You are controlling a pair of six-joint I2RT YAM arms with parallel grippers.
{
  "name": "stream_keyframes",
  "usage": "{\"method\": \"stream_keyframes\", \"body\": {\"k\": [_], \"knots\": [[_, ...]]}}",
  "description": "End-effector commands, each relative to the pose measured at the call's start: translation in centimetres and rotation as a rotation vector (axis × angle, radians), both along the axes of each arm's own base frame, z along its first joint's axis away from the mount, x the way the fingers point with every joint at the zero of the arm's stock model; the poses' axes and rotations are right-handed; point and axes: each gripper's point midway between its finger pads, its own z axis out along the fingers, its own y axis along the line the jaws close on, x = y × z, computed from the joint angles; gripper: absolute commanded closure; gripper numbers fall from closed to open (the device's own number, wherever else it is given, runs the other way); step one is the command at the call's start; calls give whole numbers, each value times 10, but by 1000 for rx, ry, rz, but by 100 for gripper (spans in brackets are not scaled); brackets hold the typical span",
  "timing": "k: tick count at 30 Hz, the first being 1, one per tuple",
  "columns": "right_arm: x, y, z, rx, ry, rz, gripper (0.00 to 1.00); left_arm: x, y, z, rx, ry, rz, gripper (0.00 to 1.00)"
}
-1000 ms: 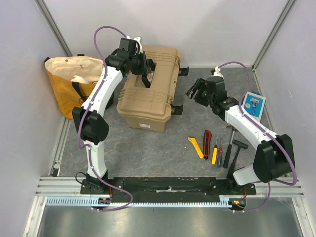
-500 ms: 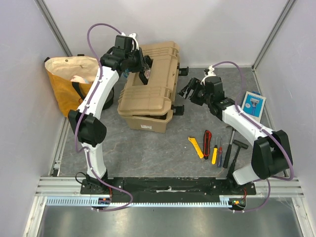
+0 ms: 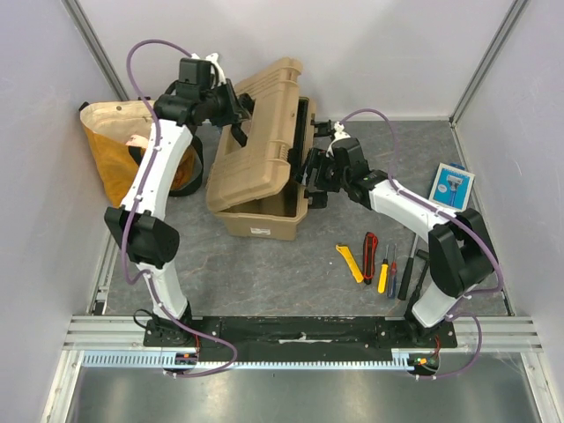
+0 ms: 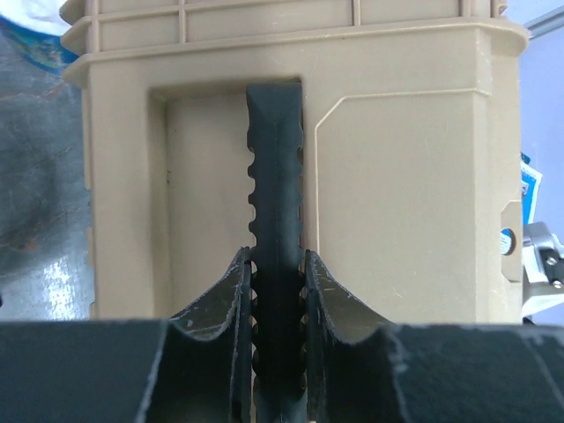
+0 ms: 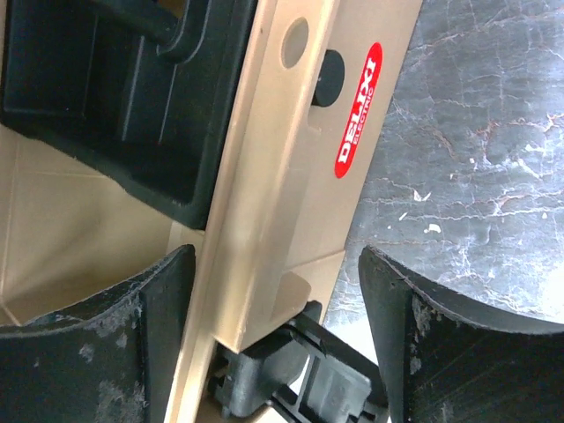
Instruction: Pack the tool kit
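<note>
The tan ribbed toolbox (image 3: 256,216) stands with its lid (image 3: 264,132) tilted up. My left gripper (image 3: 238,123) is shut on the lid's black handle (image 4: 275,176), which runs between both fingers (image 4: 231,304). My right gripper (image 3: 313,172) is open at the box's right side; its jaws straddle the tan wall (image 5: 291,211) without touching it. The black inner tray (image 5: 115,97) and a black latch (image 5: 308,383) show there. On the table lie a yellow cutter (image 3: 350,263), a red cutter (image 3: 370,245), screwdrivers (image 3: 384,275) and a small hammer (image 3: 426,262).
A yellow cloth bag (image 3: 123,163) stands at the left wall, close to my left arm. A flat blue-white packet (image 3: 451,185) lies at the right. Grey walls close in the table on three sides.
My left gripper has swung the lid up and back by its handle. My right gripper has moved left to the box's right wall and opened wider.
</note>
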Motion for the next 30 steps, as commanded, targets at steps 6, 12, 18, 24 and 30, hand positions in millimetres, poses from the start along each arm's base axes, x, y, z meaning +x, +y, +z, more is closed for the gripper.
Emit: {"method": "stream_keyframes", "body": {"k": [6, 12, 18, 24, 30], "knots": [[5, -27, -23, -186, 77, -169, 30, -29, 75, 126, -177, -314, 31, 98], [4, -65, -29, -316, 86, -321, 41, -29, 130, 99, -128, -275, 101, 98], [4, -98, -27, -445, 71, -431, 45, -28, 146, 68, -152, -209, 120, 98], [0, -130, -20, -531, 63, -517, 46, -24, 151, 45, -148, -165, 133, 98], [-5, -149, -24, -514, 89, -563, 46, -14, 153, 39, -164, -151, 133, 98]]}}
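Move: My left hand already holds the handle of the half-raised case lid. The bag towards which I swing it sits about 25 cm left, 7 cm back and 20 cm lower; the black tray inside the case is roughly 7 cm right, 2 cm back and 18 cm below. My open right fingers straddle the case's right rim, practically at the fingertips; the near latch is 7 cm back and 2 cm right, the tray 11 cm ahead and 8 cm left. Keeping hold of the handle, I sweep my left hand about 12 cm left and 4 cm back towards the bag, arcing up some 2 cm and then sinking slightly as it rolls with the lid. My right hand narrows its fingers around the right rim, turns clockwise nearly 20 degrees and then goes right with the rim by about 4 cm. ##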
